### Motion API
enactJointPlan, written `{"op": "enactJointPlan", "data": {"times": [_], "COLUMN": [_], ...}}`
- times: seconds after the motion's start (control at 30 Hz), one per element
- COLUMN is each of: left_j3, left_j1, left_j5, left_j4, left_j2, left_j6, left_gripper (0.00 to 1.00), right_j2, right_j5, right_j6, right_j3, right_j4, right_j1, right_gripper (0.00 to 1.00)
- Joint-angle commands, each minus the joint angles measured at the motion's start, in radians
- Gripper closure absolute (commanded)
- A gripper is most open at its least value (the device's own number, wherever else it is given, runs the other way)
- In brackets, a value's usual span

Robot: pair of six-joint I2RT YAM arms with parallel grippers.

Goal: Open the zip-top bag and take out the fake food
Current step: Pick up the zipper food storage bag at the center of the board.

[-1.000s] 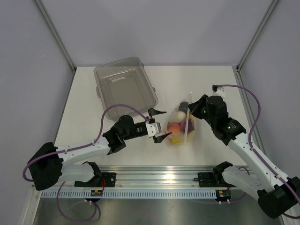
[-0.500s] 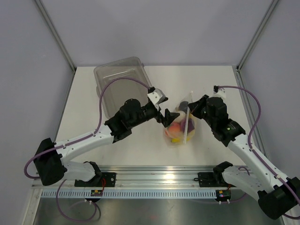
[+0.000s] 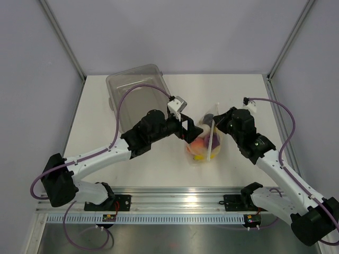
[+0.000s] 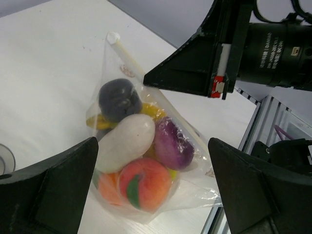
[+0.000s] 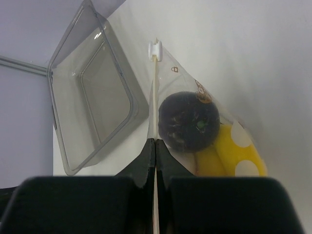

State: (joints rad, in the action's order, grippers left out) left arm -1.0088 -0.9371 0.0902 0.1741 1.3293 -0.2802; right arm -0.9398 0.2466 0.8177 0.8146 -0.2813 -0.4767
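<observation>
The zip-top bag stands on the table, its zip strip held up edge-on. My right gripper is shut on that strip, also visible as black fingers above the bag. Inside the bag is the fake food: a peach, a white radish, a dark round piece, a purple piece and a yellow banana. My left gripper is wide open just left of the bag, its fingers straddling it without touching.
A rigid clear-grey tub lies at the back left, close behind the left arm. The aluminium rail with the arm bases runs along the near edge. Frame posts stand at both back corners.
My left arm has swung up and right, turning its open gripper from beside the bag's lower left to face the bag's upper left side. The right gripper and bag have stayed put.
</observation>
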Motion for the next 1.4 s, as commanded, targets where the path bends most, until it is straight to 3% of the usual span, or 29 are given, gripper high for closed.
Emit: {"op": "enactJointPlan", "data": {"times": [0.0,0.07,0.2,0.5,1.0,1.03,1.07,1.23,1.27,1.37], "left_j3": [0.016,-0.017,-0.074,-0.206,-0.316,-0.323,-0.333,-0.349,-0.346,-0.341], "left_j1": [0.011,-0.005,-0.144,-0.313,-0.327,-0.327,-0.327,-0.327,-0.327,-0.325], "left_j5": [-0.038,-0.026,-0.313,-0.588,-0.658,-0.661,-0.662,-0.655,-0.650,-0.629], "left_j4": [0.039,-0.010,-0.067,-0.148,-0.212,-0.216,-0.217,-0.223,-0.222,-0.223], "left_j2": [-0.038,-0.022,0.007,0.140,0.286,0.298,0.306,0.324,0.323,0.320], "left_j6": [-0.024,-0.001,0.136,0.253,0.208,0.205,0.204,0.197,0.197,0.199], "left_gripper": [0.01,0.01,0.01,0.01,0.13,0.15,0.25,0.48,0.59,0.77], "right_j2": [-0.014,-0.022,-0.040,-0.027,0.022,0.024,0.025,0.036,0.039,0.041], "right_j5": [0.052,0.059,0.071,0.056,0.026,0.023,0.022,0.014,0.013,0.008], "right_j6": [0.057,0.086,0.138,0.181,0.189,0.189,0.189,0.192,0.189,0.186], "right_j3": [0.044,0.055,0.074,0.081,0.061,0.063,0.061,0.051,0.049,0.051], "right_j4": [0.025,0.011,-0.025,-0.047,-0.047,-0.048,-0.047,-0.041,-0.038,-0.038], "right_j1": [0.001,0.001,0.003,0.001,0.003,0.003,0.001,0.003,0.001,0.001], "right_gripper": [1.00,1.00,1.00,1.00,1.00,1.00,1.00,1.00,1.00,1.00]}}
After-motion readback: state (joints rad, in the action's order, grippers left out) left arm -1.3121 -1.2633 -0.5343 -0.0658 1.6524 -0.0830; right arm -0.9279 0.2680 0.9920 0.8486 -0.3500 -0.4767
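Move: The near half of the bag's zip strip, which the left hand is going for, is about 6 cm to its right, 1 cm back and 5 cm below; from the right hand it lies some 7 cm back, 2 cm left and 1 cm lower. From the left hand, the food in the bag is about 5 cm right, 1 cm back and 12 cm down, and the right fingertips on the strip some 6 cm ahead, 8 cm right and 4 cm below. Back and to the right first, about 4 cm each way, then down some 4 cm with a little more right and a couple of centimetres forward, the left hand brings its wide-open fingers astride the zip strip's near half. The wrist turns about 30 degrees, tipping the fingers down and swinging them counter-clockwise, and late on they close most of the way. The right hand stays shut on the strip, rolling slightly. ##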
